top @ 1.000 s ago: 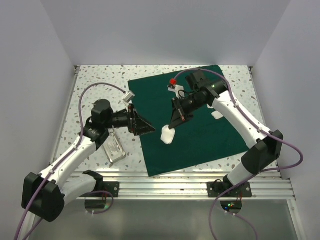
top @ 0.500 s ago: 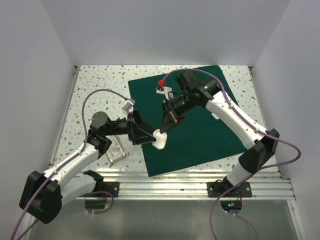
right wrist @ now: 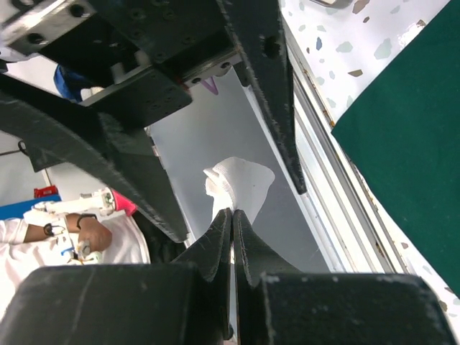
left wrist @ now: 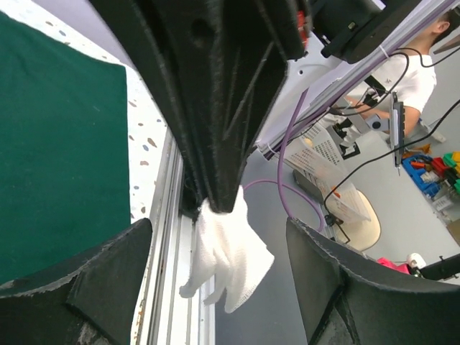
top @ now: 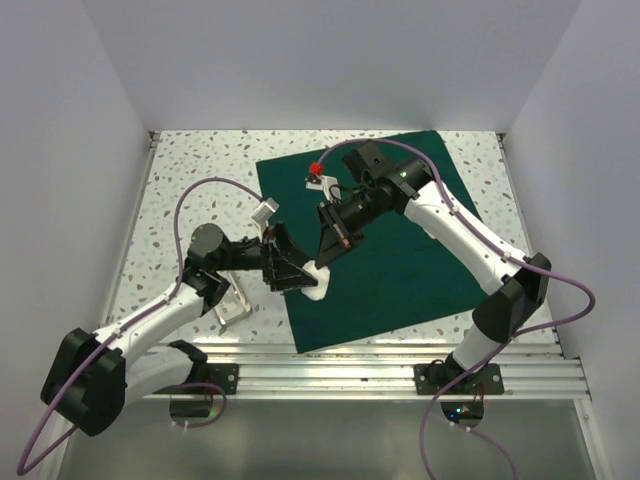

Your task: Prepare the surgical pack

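The surgical pack, a dark green cloth (top: 400, 260), lies spread flat on the speckled table; it also shows in the wrist views (left wrist: 57, 144) (right wrist: 410, 158). My right gripper (top: 322, 262) (right wrist: 232, 212) is shut on a small white gauze piece (top: 316, 284) (right wrist: 243, 181) that hangs over the cloth's near-left edge. My left gripper (top: 296, 274) (left wrist: 218, 233) stands open, one finger on either side of the dangling gauze (left wrist: 226, 251) without touching it. The right gripper's black fingers (left wrist: 215, 108) come down from above in the left wrist view.
A clear plastic tray (top: 228, 298) sits on the table left of the cloth, under the left arm. An aluminium rail (top: 380, 365) runs along the table's near edge. White walls close in the left, right and back.
The right arm has carried the gauze leftward and nearer, to the cloth's left edge. The left gripper has swung in to meet it, and its open fingers now flank the gauze.
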Controlling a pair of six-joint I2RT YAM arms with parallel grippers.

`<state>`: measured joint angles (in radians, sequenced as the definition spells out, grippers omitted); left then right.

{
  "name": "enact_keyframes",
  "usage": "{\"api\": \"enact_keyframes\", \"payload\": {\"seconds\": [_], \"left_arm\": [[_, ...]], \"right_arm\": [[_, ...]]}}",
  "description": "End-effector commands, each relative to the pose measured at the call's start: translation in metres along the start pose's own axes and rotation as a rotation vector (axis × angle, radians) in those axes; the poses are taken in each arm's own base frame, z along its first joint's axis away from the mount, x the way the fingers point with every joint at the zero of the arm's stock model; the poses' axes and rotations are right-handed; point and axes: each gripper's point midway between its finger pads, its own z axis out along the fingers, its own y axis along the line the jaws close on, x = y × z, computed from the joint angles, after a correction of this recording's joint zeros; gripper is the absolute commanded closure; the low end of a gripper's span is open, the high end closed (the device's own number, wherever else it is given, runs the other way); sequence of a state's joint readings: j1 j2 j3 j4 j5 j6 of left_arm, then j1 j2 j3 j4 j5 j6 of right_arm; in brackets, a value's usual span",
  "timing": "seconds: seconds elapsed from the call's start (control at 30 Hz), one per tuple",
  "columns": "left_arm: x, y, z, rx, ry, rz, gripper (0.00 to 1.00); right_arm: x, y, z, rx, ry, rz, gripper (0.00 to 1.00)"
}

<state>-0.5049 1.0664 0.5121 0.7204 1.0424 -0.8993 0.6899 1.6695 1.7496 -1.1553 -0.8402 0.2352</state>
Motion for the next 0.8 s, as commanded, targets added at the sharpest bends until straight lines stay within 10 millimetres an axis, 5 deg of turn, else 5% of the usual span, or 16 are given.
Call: {"api": "enact_keyframes", "payload": {"seconds": [0.0,0.1,0.3,0.4,0.47,0.5,0.6,0.7,0.73,0.77], "left_arm": [[-0.004,-0.004,0.003,0.034,0.004,0.031,0.23],[-0.002,-0.004,0.002,0.033,0.014,0.019,0.32],[0.0,-0.002,0.0,0.005,0.032,0.008,0.68],[0.001,-0.002,0.0,0.002,0.038,-0.004,1.0],[0.002,0.002,-0.001,-0.018,0.039,-0.029,1.0],[0.002,0.004,-0.002,-0.031,0.037,-0.042,1.0],[-0.001,0.03,-0.015,-0.171,0.0,-0.099,1.0],[0.003,0.074,-0.046,-0.393,-0.03,-0.183,1.0],[-0.002,0.096,-0.06,-0.525,-0.059,-0.157,1.0],[0.014,0.114,-0.081,-0.654,-0.038,-0.258,1.0]], "right_arm": [[-0.004,0.013,-0.008,-0.018,-0.017,-0.012,1.0],[-0.003,0.009,-0.007,0.004,-0.016,-0.012,1.0],[0.0,0.002,-0.005,0.029,-0.011,-0.001,1.0],[-0.005,-0.003,-0.002,0.046,-0.023,0.011,1.0],[-0.011,-0.01,-0.002,0.095,-0.046,0.027,0.96],[-0.017,-0.016,-0.003,0.136,-0.066,0.056,0.75],[-0.035,-0.039,-0.015,0.27,-0.135,0.134,0.34],[-0.052,-0.072,-0.033,0.382,-0.221,0.259,0.13],[-0.058,-0.088,-0.044,0.41,-0.256,0.305,0.13],[-0.06,-0.098,-0.048,0.432,-0.271,0.339,0.13]]}}
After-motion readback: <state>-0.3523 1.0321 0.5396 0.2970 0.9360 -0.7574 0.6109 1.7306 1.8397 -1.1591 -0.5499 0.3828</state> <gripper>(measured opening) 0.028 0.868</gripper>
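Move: The gauze hangs from the right hand's shut fingertips and already reaches between the left hand's open fingers. Its middle is about 3 cm to the left hand's right, 1 cm back and 1 cm below, with the right fingertips some 4 cm to that hand's right, 2 cm ahead and 2 cm higher. The metal tray lies about 21 cm to the left hand's left, 3 cm ahead and 25 cm down. From the right hand, the gauze is about 2 cm back, 1 cm left and 3 cm below. The gauze changes hands in mid-air: the left fingers shut fully on it almost in place, sinking a centimetre or two, while the right keeps its pinch, then opens wide. The right hand pulls away forward about 7 cm, slightly down and rightward, turning clockwise; the left carries the gauze about 5 cm forward, down and to the left, turning some 15 degrees counter-clockwise. ##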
